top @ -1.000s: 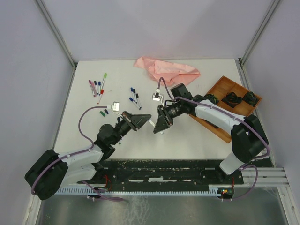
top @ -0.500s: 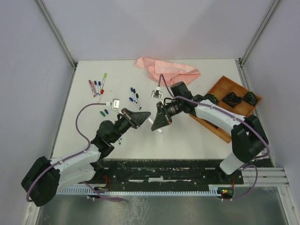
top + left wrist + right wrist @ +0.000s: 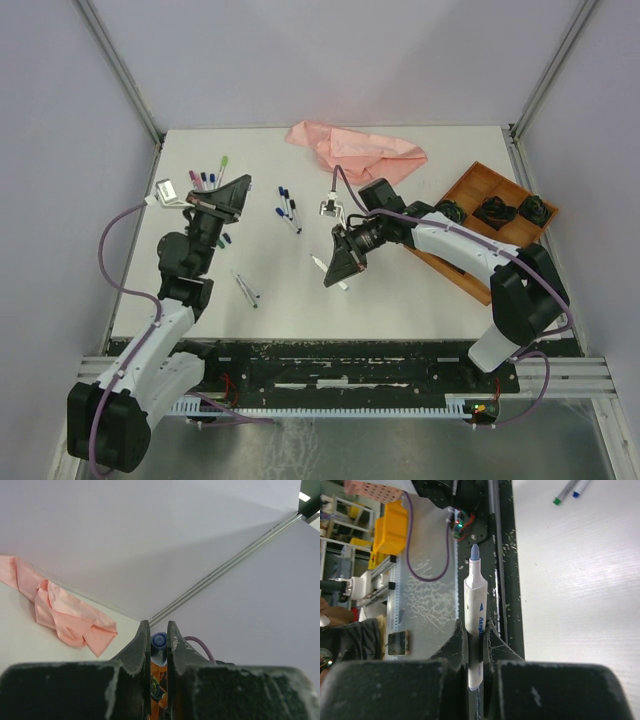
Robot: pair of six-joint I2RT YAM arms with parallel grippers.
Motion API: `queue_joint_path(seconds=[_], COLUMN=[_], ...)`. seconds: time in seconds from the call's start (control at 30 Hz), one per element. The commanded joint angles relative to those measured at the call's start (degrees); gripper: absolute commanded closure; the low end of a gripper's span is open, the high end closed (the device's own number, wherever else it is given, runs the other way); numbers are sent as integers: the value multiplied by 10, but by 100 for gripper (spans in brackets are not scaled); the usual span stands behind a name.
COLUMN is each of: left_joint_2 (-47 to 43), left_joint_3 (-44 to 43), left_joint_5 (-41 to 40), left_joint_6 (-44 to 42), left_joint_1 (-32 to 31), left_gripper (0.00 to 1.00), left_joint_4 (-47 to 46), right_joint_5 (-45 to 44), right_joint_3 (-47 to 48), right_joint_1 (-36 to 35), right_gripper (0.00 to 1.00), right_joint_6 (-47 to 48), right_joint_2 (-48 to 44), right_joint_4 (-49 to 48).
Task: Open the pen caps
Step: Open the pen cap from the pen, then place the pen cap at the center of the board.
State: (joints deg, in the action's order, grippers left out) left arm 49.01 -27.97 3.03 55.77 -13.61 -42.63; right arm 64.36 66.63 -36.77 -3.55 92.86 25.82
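Observation:
My left gripper point(image 3: 243, 183) is raised over the table's left side, shut on a small blue pen cap point(image 3: 159, 641) that peeks out between its fingertips point(image 3: 143, 636). Near the table's middle, my right gripper point(image 3: 332, 276) is shut on a white pen barrel point(image 3: 476, 605). The barrel's blue tip point(image 3: 474, 551) is bare and points left and toward the back. In the top view the same barrel point(image 3: 318, 263) sticks out on both sides of the jaws. Capped pens point(image 3: 205, 185) lie just under and left of the left gripper.
More capped pens point(image 3: 288, 206) lie at centre-left, and two thin pens point(image 3: 246, 289) lie near the left arm. A pink cloth point(image 3: 356, 149) is at the back. A wooden tray point(image 3: 468, 187) with dark objects sits at the right.
The two grippers were together at the table's middle. The left arm has swung away left and back with the blue cap. The right gripper stays put, gripping the barrel.

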Motion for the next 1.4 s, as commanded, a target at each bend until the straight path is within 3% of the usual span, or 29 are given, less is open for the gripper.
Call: queue_joint_path(seconds=[0.0, 0.2, 0.43, 0.93, 1.37], left_joint_2=[-13, -26, 55, 304, 472], left_joint_3=[5, 38, -12, -199, -314], left_joint_5=[-1, -41, -184, -295, -319], left_joint_6=[-2, -57, -72, -125, -156], left_joint_1=[3, 3, 4, 4, 19], left_gripper=[97, 97, 97, 97, 95], left_joint_4=[65, 288, 464, 560, 600], right_joint_5=[-51, -119, -136, -146, -145], right_joint_3=[28, 43, 50, 53, 53], right_joint_1=[-3, -2, -2, -2, -2], right_gripper=[100, 100, 100, 100, 100], right_joint_6=[57, 101, 108, 115, 116], right_joint_2=[-14, -22, -18, -7, -5], right_joint_4=[61, 103, 114, 124, 124])
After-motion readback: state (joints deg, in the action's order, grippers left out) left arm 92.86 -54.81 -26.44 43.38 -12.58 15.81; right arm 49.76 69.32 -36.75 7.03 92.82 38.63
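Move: The left gripper holds the light-blue cap high up. The bare table just right of the loose blue cap lies about 7 cm ahead of it, 8 cm left and 34 cm below. The blue cap is about 5 cm ahead and 11 cm left, the green cap 4 cm ahead and 14 cm left; the blue-capped pens are 10 cm ahead and 4 cm right. From the right hand that spot is some 19 cm ahead, 27 cm left and 18 cm down. Bring the left gripper steeply down, about 29 cm, to the bare table beside the loose blue and green caps, easing some 9 cm left and 7 cm forward, mostly later on. Swing its fingers from pointing forward and slightly up to slanting well down, keeping them shut on the light-blue cap. Meanwhile sink the right hand some 3 cm and shift it slightly right, still gripping the uncapped pen, then hold it there. ##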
